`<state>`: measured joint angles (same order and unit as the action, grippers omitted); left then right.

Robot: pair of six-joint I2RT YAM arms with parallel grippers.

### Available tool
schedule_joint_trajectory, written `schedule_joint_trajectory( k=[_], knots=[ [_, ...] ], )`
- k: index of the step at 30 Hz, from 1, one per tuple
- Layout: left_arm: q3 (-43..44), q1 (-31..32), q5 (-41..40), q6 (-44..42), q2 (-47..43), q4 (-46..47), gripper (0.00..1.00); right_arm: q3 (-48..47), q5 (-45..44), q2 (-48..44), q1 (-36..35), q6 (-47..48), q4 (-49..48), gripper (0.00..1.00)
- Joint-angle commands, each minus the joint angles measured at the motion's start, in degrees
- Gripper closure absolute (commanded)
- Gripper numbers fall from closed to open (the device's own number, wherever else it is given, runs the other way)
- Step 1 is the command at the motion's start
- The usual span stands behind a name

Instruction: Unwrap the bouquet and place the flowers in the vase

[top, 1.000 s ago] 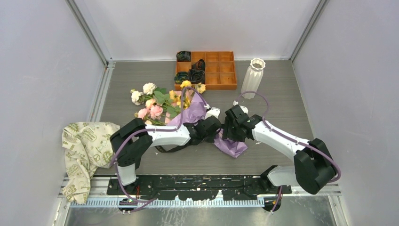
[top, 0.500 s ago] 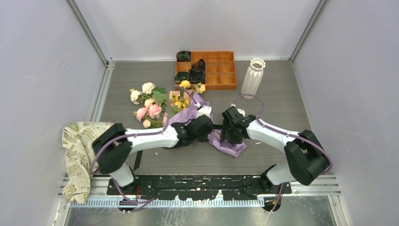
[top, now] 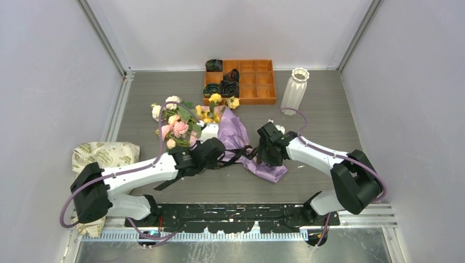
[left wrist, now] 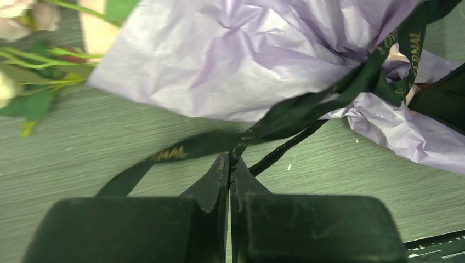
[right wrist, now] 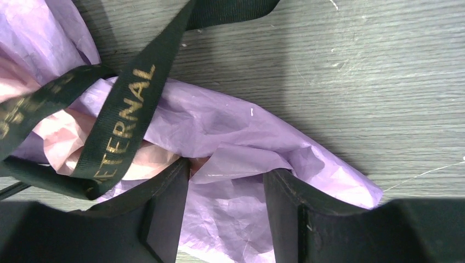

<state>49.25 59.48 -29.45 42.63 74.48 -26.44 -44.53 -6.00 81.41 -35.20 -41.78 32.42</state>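
The bouquet [top: 189,123] lies on the table's left middle, its flowers [top: 175,121] pointing to the back left and its crinkled purple paper [top: 234,137] trailing to the right. My left gripper [top: 221,156] is shut on the black ribbon [left wrist: 285,112], which runs taut from its tips [left wrist: 230,160] up to the paper [left wrist: 247,55]. My right gripper [top: 262,155] sits low over the wrap's tail end. Its fingers [right wrist: 227,169] are part open around a fold of purple paper [right wrist: 241,192], beside the gold-lettered ribbon [right wrist: 123,118]. The white ribbed vase [top: 295,90] stands upright at the back right.
An orange compartment tray [top: 263,94] with dark rolled rosettes [top: 225,87] sits at the back centre, left of the vase. Crumpled beige patterned paper [top: 101,156] lies at the near left edge, partly under my left arm. White walls close in three sides.
My left gripper closed on the ribbon and drew back to the left, pulling it taut. The flowers and upper paper stayed almost in place. My right gripper hardly moved.
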Motion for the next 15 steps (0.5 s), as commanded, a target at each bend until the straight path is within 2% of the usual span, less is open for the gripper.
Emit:
schedule_joint_trajectory(
  k=[1,9,12,15],
  knots=[
    [3.6,-0.5,-9.3,1.4,-9.6,-9.8,1.00,-2.8,-2.5,1.0,-0.3,1.4,1.8,0.43],
    [19.7,-4.9,-21.5,-1.4,-22.6,-27.1,0.98,-3.0,-1.7,2.6,-0.3,1.3,1.1,0.43],
    [24.8,-6.2,-24.9,-3.0,-25.4,-28.4,0.97,-3.3,-1.7,2.7,-0.3,1.3,1.2,0.43],
    [30.3,-6.3,-28.3,-7.3,-26.8,-25.8,0.96,-3.3,-1.6,2.7,-0.3,1.3,1.2,0.43]
  ],
)
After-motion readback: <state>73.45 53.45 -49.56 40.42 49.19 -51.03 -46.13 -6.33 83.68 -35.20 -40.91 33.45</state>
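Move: The black ribbon's knot on the purple wrap lies about 8 cm to the right of the left gripper, 3 cm ahead and some 8 cm below; the left fingers already hold a ribbon end. The pink flowers are roughly 14 cm to that gripper's left, 9 cm ahead and 6 cm below. From the right gripper, already down at the wrap's tail, the knot is about 5 cm left and 2 cm ahead, at nearly the same height. Pull the ribbon up off the wrap with the left gripper: keep its fingers shut and carry it some 24 cm up and 14 cm to the left, away from the knot, levelling the fingers about 25 degrees and turning them counter-clockwise. Keep the right gripper still and half open, its fingertips staying on the wrap's tail. ##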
